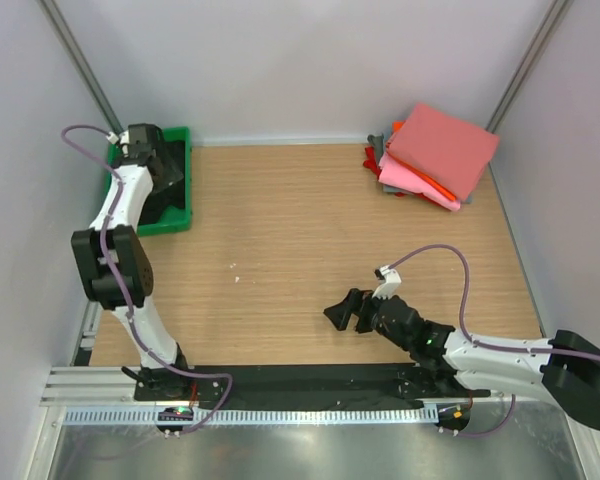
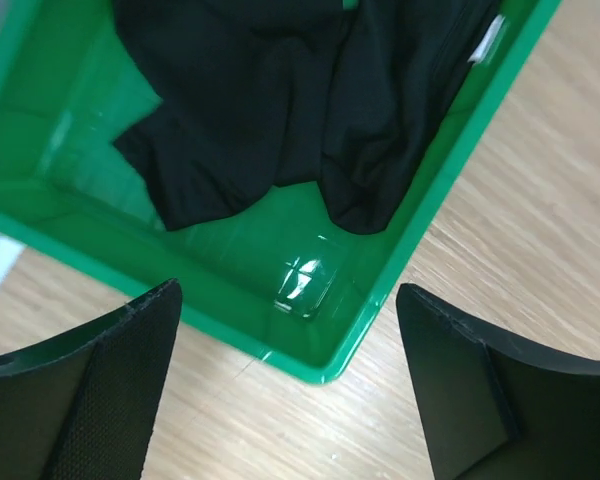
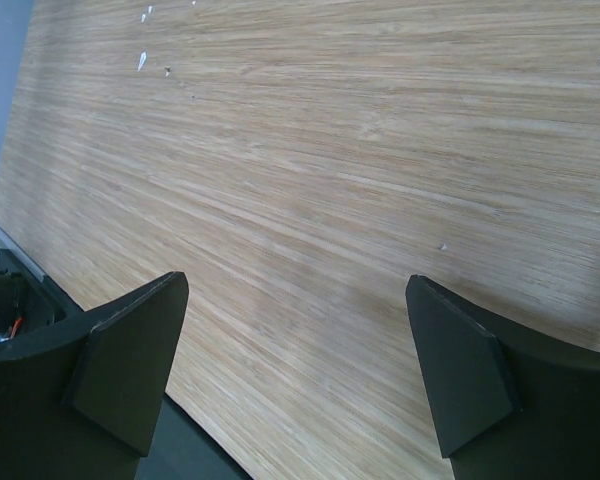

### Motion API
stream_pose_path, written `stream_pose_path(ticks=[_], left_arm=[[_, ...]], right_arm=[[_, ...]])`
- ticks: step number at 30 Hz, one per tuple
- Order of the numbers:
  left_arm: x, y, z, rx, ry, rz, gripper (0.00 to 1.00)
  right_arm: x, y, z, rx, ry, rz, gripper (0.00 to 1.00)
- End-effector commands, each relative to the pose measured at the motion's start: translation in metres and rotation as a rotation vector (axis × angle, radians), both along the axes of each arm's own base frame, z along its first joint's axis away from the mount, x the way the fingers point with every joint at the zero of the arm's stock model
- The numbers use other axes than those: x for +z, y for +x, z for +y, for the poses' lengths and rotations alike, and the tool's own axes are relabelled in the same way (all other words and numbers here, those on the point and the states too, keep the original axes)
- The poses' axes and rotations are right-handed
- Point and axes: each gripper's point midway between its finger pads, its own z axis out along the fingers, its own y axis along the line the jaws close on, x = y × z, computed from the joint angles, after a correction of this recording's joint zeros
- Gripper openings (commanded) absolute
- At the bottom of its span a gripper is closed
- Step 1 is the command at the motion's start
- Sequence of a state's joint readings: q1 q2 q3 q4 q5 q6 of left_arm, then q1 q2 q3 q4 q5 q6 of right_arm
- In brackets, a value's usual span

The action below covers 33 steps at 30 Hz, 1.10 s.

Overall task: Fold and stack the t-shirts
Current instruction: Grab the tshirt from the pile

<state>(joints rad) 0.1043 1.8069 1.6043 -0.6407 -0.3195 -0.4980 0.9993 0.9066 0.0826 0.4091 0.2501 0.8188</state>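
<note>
A crumpled black t-shirt lies in the green tray at the table's far left; the tray also shows in the top view. My left gripper is open and empty, hovering above the tray's near corner; in the top view the left gripper is over the tray. A stack of folded t-shirts, salmon-pink on top with pink, red, orange and grey beneath, sits at the far right corner. My right gripper is open and empty, low over bare wood near the front; it also shows in the right wrist view.
The wooden table is bounded by white walls at the back and sides. A black strip and a metal rail run along the near edge by the arm bases.
</note>
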Motion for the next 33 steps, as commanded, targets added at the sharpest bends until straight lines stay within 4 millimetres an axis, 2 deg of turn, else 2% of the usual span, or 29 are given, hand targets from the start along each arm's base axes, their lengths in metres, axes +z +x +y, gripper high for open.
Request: stream_pose_path(ticks=[1, 2, 4, 5, 8, 9, 20, 23, 29, 31, 32, 33], left_arm=[[-0.011, 0.021, 0.000, -0.019, -0.047, 0.009, 0.87], [-0.030, 0.026, 0.001, -0.019, -0.057, 0.046, 0.86], [-0.035, 0.038, 0.002, -0.026, -0.065, 0.045, 0.81], [-0.045, 0.044, 0.004, -0.025, -0.064, 0.061, 0.79], [-0.054, 0.054, 0.007, -0.020, -0.065, 0.071, 0.74], [-0.063, 0.055, 0.007, -0.020, -0.070, 0.088, 0.70], [-0.105, 0.048, 0.015, 0.033, -0.049, 0.174, 0.63], [-0.115, 0.048, 0.015, 0.033, -0.046, 0.193, 0.58], [-0.127, 0.049, 0.017, 0.026, -0.043, 0.215, 0.36], [-0.124, 0.050, 0.018, 0.020, -0.039, 0.212, 0.07], [-0.120, 0.049, 0.019, 0.024, -0.036, 0.211, 0.00], [-0.113, 0.049, 0.018, 0.021, -0.034, 0.201, 0.00]], right_arm=[[0.021, 0.009, 0.009, -0.012, 0.055, -0.053, 0.97], [0.020, 0.009, 0.010, -0.010, 0.051, -0.051, 0.97], [0.020, 0.010, 0.011, -0.009, 0.052, -0.050, 0.97], [0.019, 0.010, 0.011, -0.009, 0.048, -0.047, 0.97], [0.019, 0.010, 0.012, -0.007, 0.045, -0.046, 0.97], [0.019, 0.011, 0.013, -0.008, 0.044, -0.045, 0.97], [0.016, 0.012, 0.015, -0.006, 0.029, -0.038, 0.97], [0.016, 0.012, 0.015, -0.008, 0.029, -0.037, 0.97], [0.015, 0.013, 0.016, -0.008, 0.024, -0.033, 0.97], [0.015, 0.013, 0.016, -0.008, 0.024, -0.033, 0.97], [0.015, 0.013, 0.016, -0.009, 0.022, -0.033, 0.97], [0.015, 0.013, 0.016, -0.006, 0.023, -0.032, 0.97]])
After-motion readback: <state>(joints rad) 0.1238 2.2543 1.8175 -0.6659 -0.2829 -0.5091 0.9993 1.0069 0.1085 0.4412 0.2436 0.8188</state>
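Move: The black t-shirt lies crumpled in the green bin, its middle some 8 cm ahead of the left hand, about 3 cm to its left and roughly 15 cm below. The bin around it has its middle about 8 cm ahead, 5 cm left and 14 cm down. From the right hand the t-shirt is far off, around 34 cm ahead and 43 cm to the left, some 3 cm lower. The black t-shirt's near edge is where the left hand goes: down about 14 cm into the green bin, reaching some 4 cm forward early on, with a brief slowing halfway. The wrist tips about 15 degrees more steeply downward. The fingers narrow gradually on the way, then snap shut low down, pinching the cloth at the near edge. ##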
